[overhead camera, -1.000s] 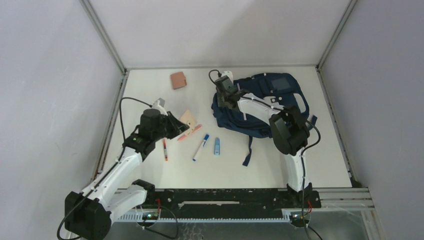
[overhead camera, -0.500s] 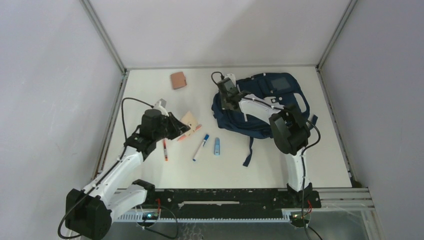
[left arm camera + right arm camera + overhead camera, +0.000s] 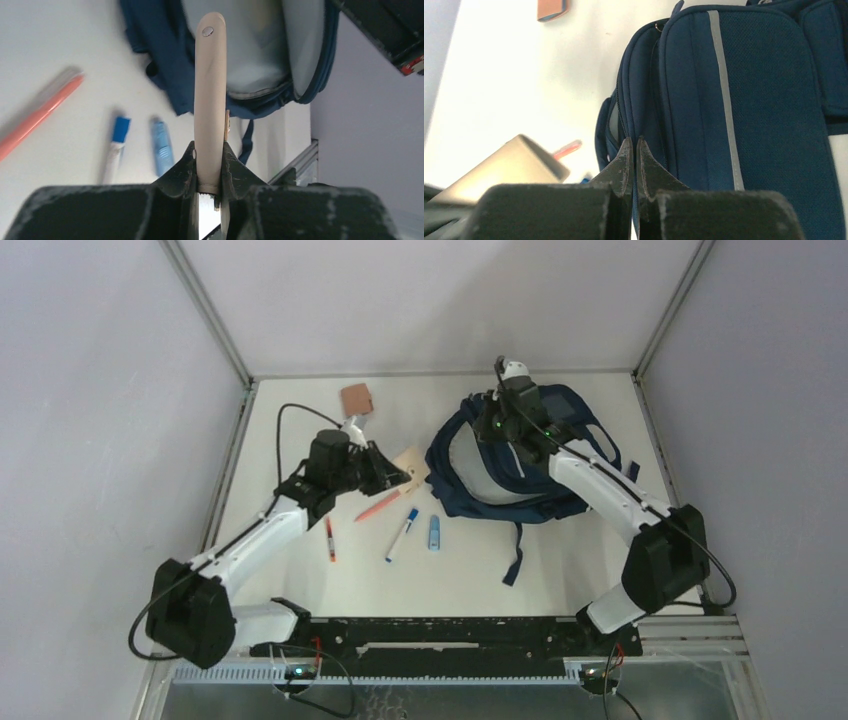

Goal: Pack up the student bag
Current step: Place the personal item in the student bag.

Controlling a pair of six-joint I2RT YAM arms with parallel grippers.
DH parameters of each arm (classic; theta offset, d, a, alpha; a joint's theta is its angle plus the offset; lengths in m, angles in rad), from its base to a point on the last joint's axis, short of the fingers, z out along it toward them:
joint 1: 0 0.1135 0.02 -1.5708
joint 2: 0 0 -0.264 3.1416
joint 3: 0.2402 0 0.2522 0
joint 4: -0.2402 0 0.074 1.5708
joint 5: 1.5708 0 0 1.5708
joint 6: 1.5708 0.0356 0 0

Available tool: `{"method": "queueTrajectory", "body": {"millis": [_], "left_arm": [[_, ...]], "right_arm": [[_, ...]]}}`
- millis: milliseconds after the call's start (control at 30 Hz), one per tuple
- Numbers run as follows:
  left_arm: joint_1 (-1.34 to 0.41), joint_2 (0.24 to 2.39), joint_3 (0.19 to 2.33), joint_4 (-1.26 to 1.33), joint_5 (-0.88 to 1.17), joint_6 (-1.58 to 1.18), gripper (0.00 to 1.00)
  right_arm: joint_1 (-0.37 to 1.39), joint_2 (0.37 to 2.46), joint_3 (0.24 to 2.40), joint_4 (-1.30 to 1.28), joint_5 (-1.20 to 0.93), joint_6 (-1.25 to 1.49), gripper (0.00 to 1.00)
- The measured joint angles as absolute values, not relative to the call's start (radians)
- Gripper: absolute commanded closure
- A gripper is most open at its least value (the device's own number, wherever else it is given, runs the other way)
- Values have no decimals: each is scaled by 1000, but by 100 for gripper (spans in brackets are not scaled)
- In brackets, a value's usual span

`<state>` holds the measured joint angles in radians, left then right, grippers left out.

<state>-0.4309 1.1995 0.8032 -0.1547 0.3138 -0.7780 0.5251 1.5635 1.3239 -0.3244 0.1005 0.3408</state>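
The student bag (image 3: 562,405) lies at the back right of the table, navy with a pale stripe, its mouth held open so the grey lining (image 3: 480,465) shows. My right gripper (image 3: 497,425) is shut on the edge of the bag's opening flap; in the right wrist view a thin fold of blue fabric sits between the jaws of that gripper (image 3: 634,141). My left gripper (image 3: 388,468) is shut on a flat beige case (image 3: 210,100), held edge-up just left of the open bag (image 3: 170,60).
On the white table lie a brown wallet-like block (image 3: 356,400), an orange pen (image 3: 378,506), a red marker (image 3: 329,538), a blue-and-white marker (image 3: 402,534) and a small blue tube (image 3: 434,532). A dark strap (image 3: 516,555) trails toward the near edge.
The right gripper closed on the bag's edge and pulled it up and to the right, opening the bag. The left arm carried the beige case right, toward the opening.
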Motion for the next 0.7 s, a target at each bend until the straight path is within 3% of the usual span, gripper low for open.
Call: {"method": "queueTrajectory", "body": {"millis": [700], "left_arm": [[-612, 1934, 1138, 517, 595, -1270, 100]], "right_arm": [[429, 1433, 1231, -287, -271, 524, 100]]}}
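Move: The student bag's open mouth, where the left hand is taking the personal item it holds, lies about 20 cm to its right, 3 cm ahead and 8 cm below. On the table some 15 cm below that hand, the blue marker is 15 cm back and 1 cm left, the coral pen 7 cm back and 7 cm left. From the right hand, already gripping the bag's rim, the mouth is about 9 cm back, 1 cm left and 10 cm down. Left carries the personal item about 18 cm right into the bag; right draws the held rim back and up. ##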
